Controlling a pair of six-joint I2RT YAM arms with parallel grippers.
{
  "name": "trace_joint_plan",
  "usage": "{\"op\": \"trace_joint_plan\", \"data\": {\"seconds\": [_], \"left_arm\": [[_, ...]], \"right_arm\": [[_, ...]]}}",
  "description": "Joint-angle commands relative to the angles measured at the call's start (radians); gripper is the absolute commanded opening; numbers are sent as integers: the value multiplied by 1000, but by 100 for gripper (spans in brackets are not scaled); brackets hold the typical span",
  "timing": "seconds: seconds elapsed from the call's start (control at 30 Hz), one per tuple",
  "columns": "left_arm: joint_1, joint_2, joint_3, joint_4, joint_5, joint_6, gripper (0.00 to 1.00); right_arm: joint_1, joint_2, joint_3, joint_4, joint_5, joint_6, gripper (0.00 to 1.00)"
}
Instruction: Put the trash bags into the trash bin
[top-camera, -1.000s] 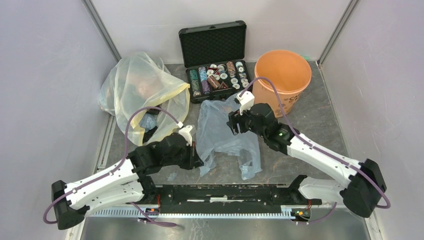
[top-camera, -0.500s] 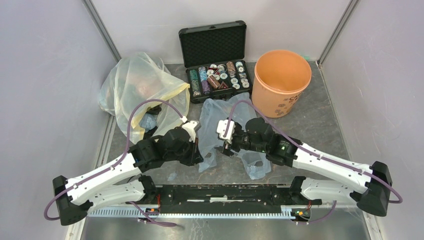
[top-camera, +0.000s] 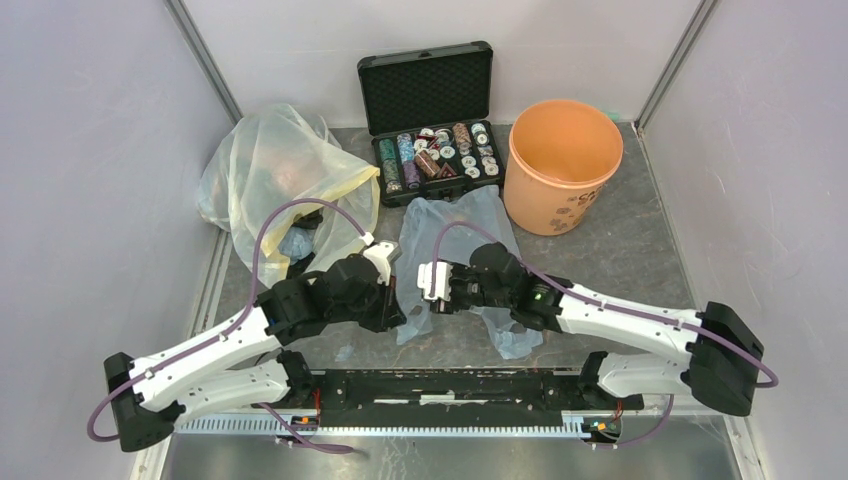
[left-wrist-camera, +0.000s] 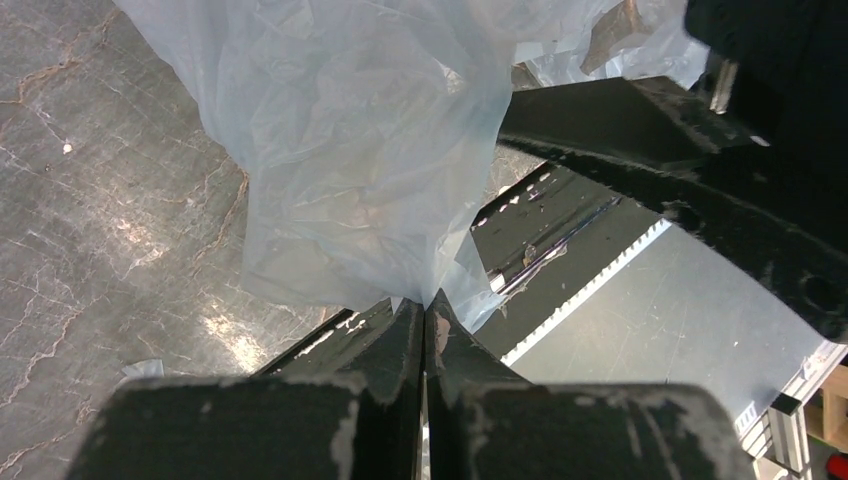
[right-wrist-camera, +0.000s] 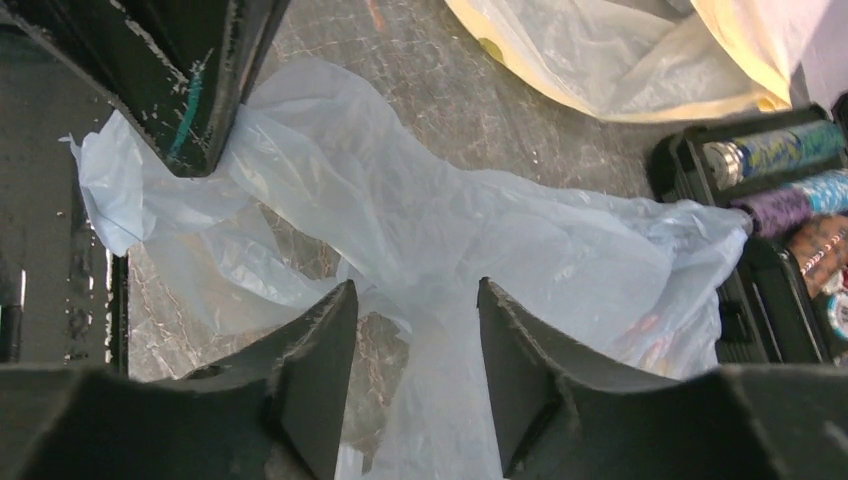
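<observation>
The trash bag (top-camera: 455, 235), thin, crinkly and pale blue, lies spread on the table between the two arms. My left gripper (top-camera: 400, 312) is shut on the bag's near edge; in the left wrist view the film (left-wrist-camera: 370, 150) fans out from the pinched tips (left-wrist-camera: 425, 305). My right gripper (top-camera: 428, 300) sits low over the bag right beside the left one. Its jaws (right-wrist-camera: 415, 290) stand open with a fold of the bag (right-wrist-camera: 480, 230) lying between them, not clamped. The trash bin (top-camera: 563, 165), an orange-tan bucket with paw prints, stands upright at the back right.
A large yellowish translucent bag (top-camera: 280, 170) lies at the back left. A black foam-lined case (top-camera: 430, 90) stands open at the back centre, filled with poker chips, just behind the blue bag. A black rail (top-camera: 440, 385) runs along the near edge. Walls close both sides.
My right arm swung from beside the bin leftward and down onto the bag, ending next to the left gripper. The left gripper kept its pinch and barely moved.
</observation>
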Motion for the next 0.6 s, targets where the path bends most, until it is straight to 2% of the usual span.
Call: {"op": "trace_joint_plan", "data": {"seconds": [0.0, 0.1, 0.17, 0.2, 0.27, 0.37, 0.43, 0.57], "left_arm": [[-4, -27, 24, 11, 4, 38, 4], [-4, -40, 16, 22, -7, 35, 15], [-4, -48, 8, 34, -37, 28, 32], [-4, -56, 6, 40, -44, 25, 44], [-3, -79, -3, 46, -72, 7, 61], [-4, -142, -24, 63, -120, -17, 76], [-4, -188, -38, 74, -151, -30, 81], [-4, -269, -80, 113, -197, -21, 82]], "right_arm": [[3, 66, 83, 47, -100, -30, 47], [4, 115, 138, 16, -144, -18, 18], [3, 120, 143, 48, -116, 14, 6], [0, 112, 128, 86, -76, 47, 0], [-10, 101, 104, 150, -57, 97, 0], [-30, 113, 121, 172, -56, 163, 0], [-42, 129, 147, 166, -52, 198, 0], [-65, 155, 179, 175, -52, 263, 0]]}}
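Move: The stretch of blue trash bag to be pinched hangs about 3 cm to the right hand's left, level with it in reach and height. From the right hand, the poker case lies some 30 cm ahead and about 12 cm lower, with no sideways offset; the orange trash bin stands roughly 28 cm ahead and 27 cm to the right. From the left hand, which still pinches the bag's edge, that stretch is about 5 cm ahead and 5 cm right, at its height. Bring the right gripper about 3 cm left onto the blue bag beside the left hand's hold and shut its half-open fingers on the plastic, then lift and reach forward, a good 2 cm each way. As it closes, open the left fingers wide to let go of the bag's edge, backing that hand up about 3 cm and slightly left with a small upward tilt. ##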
